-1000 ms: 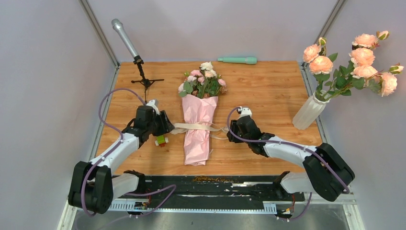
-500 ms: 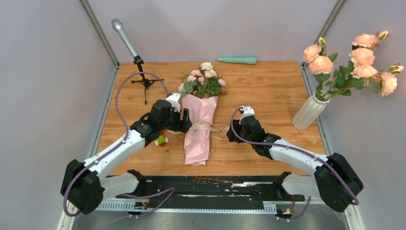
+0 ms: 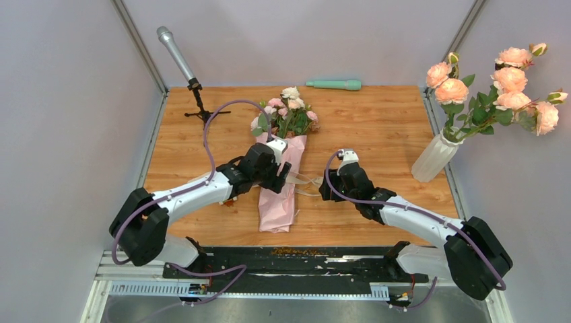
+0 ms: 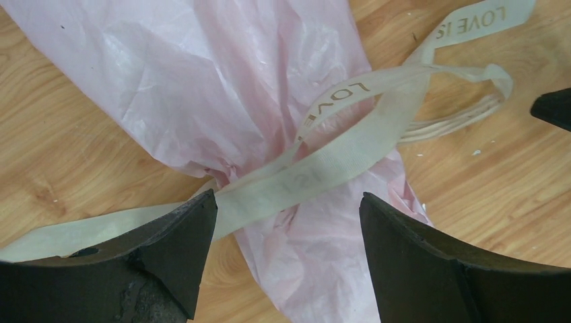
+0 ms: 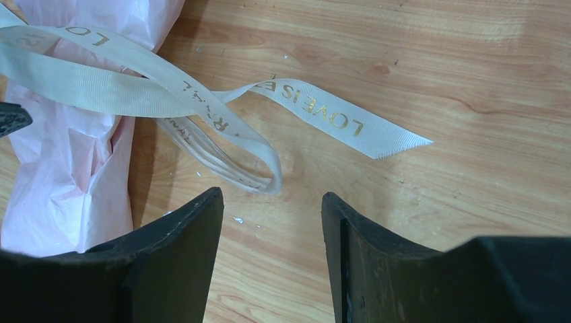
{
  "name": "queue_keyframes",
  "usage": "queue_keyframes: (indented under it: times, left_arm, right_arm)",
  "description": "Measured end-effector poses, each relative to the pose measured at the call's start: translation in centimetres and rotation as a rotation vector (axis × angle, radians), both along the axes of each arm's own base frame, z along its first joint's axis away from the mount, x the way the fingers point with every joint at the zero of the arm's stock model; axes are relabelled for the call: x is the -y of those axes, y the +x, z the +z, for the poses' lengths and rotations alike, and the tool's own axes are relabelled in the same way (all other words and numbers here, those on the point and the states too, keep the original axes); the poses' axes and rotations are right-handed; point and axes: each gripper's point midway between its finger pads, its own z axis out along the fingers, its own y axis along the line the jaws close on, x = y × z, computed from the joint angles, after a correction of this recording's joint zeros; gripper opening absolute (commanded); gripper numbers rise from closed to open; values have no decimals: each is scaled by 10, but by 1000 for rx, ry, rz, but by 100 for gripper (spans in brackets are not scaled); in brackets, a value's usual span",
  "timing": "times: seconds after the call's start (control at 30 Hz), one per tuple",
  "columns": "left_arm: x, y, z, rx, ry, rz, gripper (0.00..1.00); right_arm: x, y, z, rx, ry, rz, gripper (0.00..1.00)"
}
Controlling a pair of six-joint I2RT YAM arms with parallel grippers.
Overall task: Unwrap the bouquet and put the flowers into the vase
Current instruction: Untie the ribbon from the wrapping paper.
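The bouquet (image 3: 276,198) lies on the table, its pink paper (image 4: 222,87) pointing toward me and its small flowers (image 3: 286,114) at the far end. A cream ribbon (image 4: 337,158) printed with gold letters runs loosely across the paper. My left gripper (image 4: 289,198) hovers open right over the ribbon and paper (image 3: 281,171), with nothing between its fingers. My right gripper (image 5: 271,195) is open over bare wood just right of the bouquet (image 3: 328,185), close to the ribbon's loop (image 5: 222,155) and loose end (image 5: 350,124). The ribbed white vase (image 3: 431,158) stands at the right edge.
Large peach roses (image 3: 508,87) on leafy branches fill the vase. A microphone on a small stand (image 3: 180,59) is at the back left. A mint-green cylinder (image 3: 334,85) lies along the back edge. A small coloured block (image 3: 227,198) peeks out beside my left arm.
My left arm has swung right, from beside the bouquet to over its middle. Both grippers have opened wider. The ribbon, stretched across before, now lies slack.
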Motion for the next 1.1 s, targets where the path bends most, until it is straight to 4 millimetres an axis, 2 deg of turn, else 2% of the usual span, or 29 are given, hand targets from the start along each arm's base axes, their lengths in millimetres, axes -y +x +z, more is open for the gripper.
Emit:
queue_keyframes:
  times: [0.23,0.57,0.93,1.1]
  left_arm:
    - [-2,11,-9,14,59,11,83]
    - [4,21,-8,27,65,19,59]
    - [2,19,-11,10,61,39,54]
    - [-3,15,-20,-9,76,53,48]
  right_arm:
    - [0,-1,-2,-6,-4,1,57]
    - [1,-1,-3,-10,-8,1,57]
    - [1,-1,-7,-19,-15,1,57]
    - [1,-1,-7,-19,-15,1,57]
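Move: The ribbon crossing on the pinched wrapping paper lies about 2 cm ahead of the left hand, 1 cm to its left and 3 cm below. The flower heads are roughly 19 cm straight ahead of this hand; the ribbon's loose loop end is about 10 cm to its right, level fore and aft, some 6 cm lower. From the idle right hand, the crossing is about 12 cm left, 3 cm ahead and 1 cm below. Bring the left gripper about 2 cm forward and 1 cm down onto the ribbon crossing, fingers wide and pointing slantwise down. Hold there while narrowing the gap by roughly a third so the fingertips straddle the crossing strips, then sink about 1 cm more, easing slightly back. Don't shut the fingers yet. ##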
